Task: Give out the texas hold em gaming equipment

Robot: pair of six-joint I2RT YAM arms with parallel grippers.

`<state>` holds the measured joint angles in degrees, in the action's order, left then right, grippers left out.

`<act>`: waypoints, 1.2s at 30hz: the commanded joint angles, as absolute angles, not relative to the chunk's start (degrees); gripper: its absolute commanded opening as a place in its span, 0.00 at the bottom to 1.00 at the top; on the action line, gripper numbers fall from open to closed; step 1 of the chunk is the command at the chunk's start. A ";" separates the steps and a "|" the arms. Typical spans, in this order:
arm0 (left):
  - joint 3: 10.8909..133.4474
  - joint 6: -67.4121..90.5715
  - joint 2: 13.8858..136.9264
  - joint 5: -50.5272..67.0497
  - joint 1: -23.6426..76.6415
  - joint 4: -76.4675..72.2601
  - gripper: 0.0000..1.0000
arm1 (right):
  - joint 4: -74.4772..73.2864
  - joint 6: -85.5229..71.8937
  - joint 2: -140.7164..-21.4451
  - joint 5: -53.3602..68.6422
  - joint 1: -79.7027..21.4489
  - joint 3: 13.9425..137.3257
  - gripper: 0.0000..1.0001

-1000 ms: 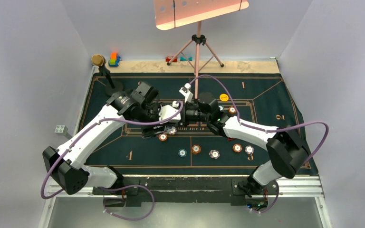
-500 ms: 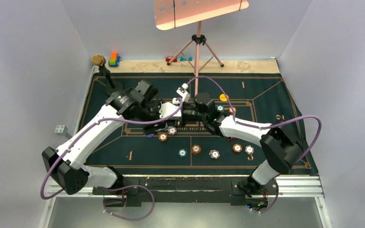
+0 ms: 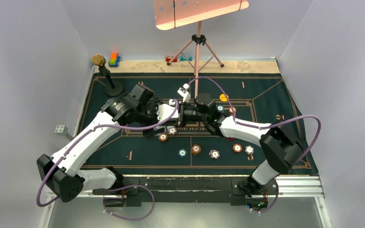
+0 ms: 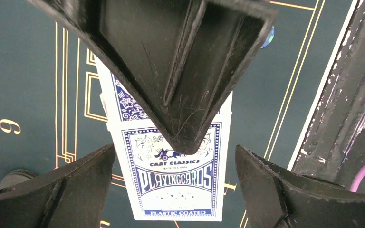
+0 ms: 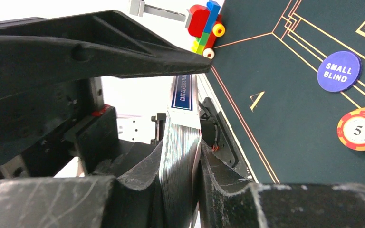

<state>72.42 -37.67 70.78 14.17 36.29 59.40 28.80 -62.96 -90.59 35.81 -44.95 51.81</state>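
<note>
A deck of playing cards (image 4: 173, 175), its blue and white face printed "Playing Cards", hangs above the green felt. My right gripper (image 5: 183, 152) is shut on the deck (image 5: 180, 156), one finger (image 4: 185, 71) lying across its face. My left gripper (image 4: 175, 156) stands wide open, a finger on either side of the deck and neither touching it. In the top view both grippers (image 3: 173, 114) meet over the middle of the mat. Several poker chips (image 3: 196, 149) lie in a row near the front. A blue "Small Blind" disc (image 5: 338, 71) and a yellow disc (image 3: 224, 98) also lie on the felt.
A gold-topped black stand (image 3: 105, 73) is at the mat's far left corner, with toy blocks (image 3: 114, 59) behind it. A tripod (image 3: 197, 47) with a lamp stands at the back centre. A "5" chip (image 5: 360, 128) lies near the blue disc.
My right gripper has shut on the deck. My left gripper has opened wide and let the deck go, but it has hardly moved from its place.
</note>
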 commanded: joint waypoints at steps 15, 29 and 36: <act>66.03 -38.89 66.13 24.60 29.34 49.88 0.74 | 34.84 -67.53 -92.32 38.64 -45.01 54.21 0.13; 62.88 -32.89 63.22 29.17 28.53 51.85 0.00 | 22.65 -60.80 -89.42 38.77 -43.86 54.59 0.56; 59.39 -32.71 61.34 28.04 28.42 51.12 0.00 | 11.68 -53.57 -87.81 37.34 -43.45 57.52 0.63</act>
<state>60.47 -33.54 63.13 26.74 28.88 53.17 17.56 -58.92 -89.91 38.22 -44.10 54.41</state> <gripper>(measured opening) 0.710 0.623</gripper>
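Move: The card box is still pinched flat by the right hand, its middle roughly 3 cm to that hand's left. The wide-open left fingers already straddle its free end: from the left hand, the box's middle lies about 3 cm to the right and 3 cm below, level fore and aft. Some 17 cm beneath the left hand are the orange chips, about 2 cm back and 1 cm to the right, and the small blind button, about 6 cm to the left. The card box changes hands: the left hand sinks about 2 cm over its free end, drifting slightly left, and closes on the two side edges while the right keeps its pinch. Then the right fingers spread off the faces and the right hand eases down and to the right, a centimetre or two, as the left, rolling some 10 degrees with its left side dropping, draws the box back about 3 cm and a little down. ##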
